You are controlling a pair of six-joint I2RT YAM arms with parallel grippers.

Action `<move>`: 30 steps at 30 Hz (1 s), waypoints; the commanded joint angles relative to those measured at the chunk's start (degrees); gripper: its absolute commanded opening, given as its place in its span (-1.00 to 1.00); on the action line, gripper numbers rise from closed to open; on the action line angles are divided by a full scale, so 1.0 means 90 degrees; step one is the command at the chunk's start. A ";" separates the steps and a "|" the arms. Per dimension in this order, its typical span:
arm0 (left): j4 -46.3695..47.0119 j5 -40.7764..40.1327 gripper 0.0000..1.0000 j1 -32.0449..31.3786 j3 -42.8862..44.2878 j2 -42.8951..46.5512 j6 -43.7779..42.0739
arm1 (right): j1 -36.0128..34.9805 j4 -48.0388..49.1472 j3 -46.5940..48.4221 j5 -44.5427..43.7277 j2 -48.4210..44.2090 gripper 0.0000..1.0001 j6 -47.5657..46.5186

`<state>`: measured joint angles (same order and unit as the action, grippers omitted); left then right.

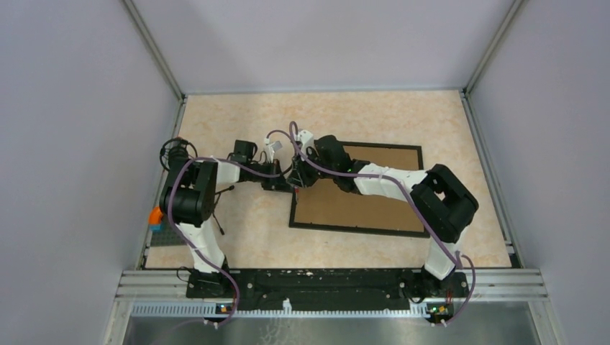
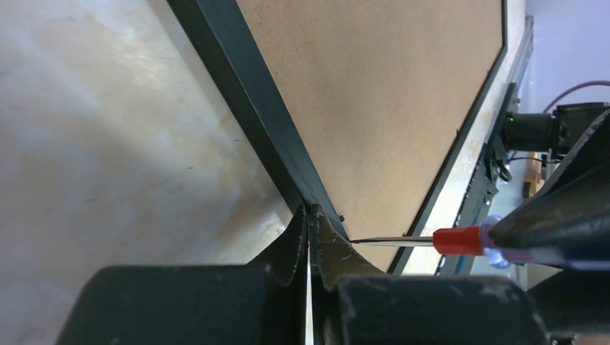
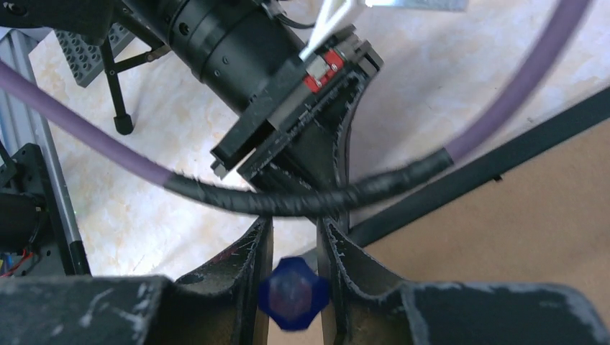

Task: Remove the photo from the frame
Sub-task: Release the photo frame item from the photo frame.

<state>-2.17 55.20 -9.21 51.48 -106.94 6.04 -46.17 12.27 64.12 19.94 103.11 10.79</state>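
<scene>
The frame (image 1: 360, 229) lies face down on the table, its brown board back (image 1: 338, 207) upward. The photo is hidden beneath that board. My left gripper (image 2: 310, 212) is shut, its tips resting on the frame's black rail (image 2: 244, 93) near a small clip. My right gripper (image 3: 293, 224) is shut on a screwdriver (image 3: 293, 292) with a blue handle. In the left wrist view, the screwdriver (image 2: 460, 239) with its red collar has its thin blade reaching to the board's edge, right beside my left fingertips. From above, both grippers meet at the frame's left side (image 1: 295, 176).
A grey studded plate (image 3: 83, 43) and an orange piece (image 1: 155, 215) lie at the table's left edge. A thin black stand (image 3: 119, 97) is near them. A purple cable (image 3: 108, 147) crosses in front of my right fingers. Aluminium rails (image 1: 331, 277) border the near edge.
</scene>
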 commanded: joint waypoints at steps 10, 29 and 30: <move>-0.0170 -0.0063 -1.00 -0.0190 -0.0170 -0.0238 0.0081 | -0.0378 -0.0408 0.0463 -0.0175 -0.0031 -1.00 0.0286; 0.0591 0.0841 0.69 0.0129 -0.0307 0.2668 -0.0428 | 0.1788 0.0198 -0.0612 0.1738 -0.2007 -1.00 0.1774; 0.0526 0.0737 0.72 -0.0126 -0.0358 0.2884 -0.0578 | 0.1861 0.0351 -0.0584 0.1828 -0.1969 -1.00 0.2170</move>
<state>-1.17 58.02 -5.15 49.69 -89.71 5.85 -32.69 6.83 58.89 30.04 86.70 17.87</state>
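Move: The right gripper holds the screwdriver with its tip down at the nearer tab on the frame's left edge, about 2 cm back, 1 cm left and 9 cm below the hand. From the left fingertips that tab is some 3 cm back and 2 cm right, 1 cm lower. The frame's near-left corner lies 7 cm nearer the base than the tab and 1 cm left of it; the backing board's middle is 5 cm ahead and 19 cm right of the tab. Keep both hands almost still at the left rail for about half a second, the left's shut fingertips still on the rail and the screwdriver at the nearer tab. Then raise the left gripper off the rail about 10 cm, opening it wide, while the right draws the screwdriver some 9 cm right and 8 cm up, away from the tab, keeping its grip. ##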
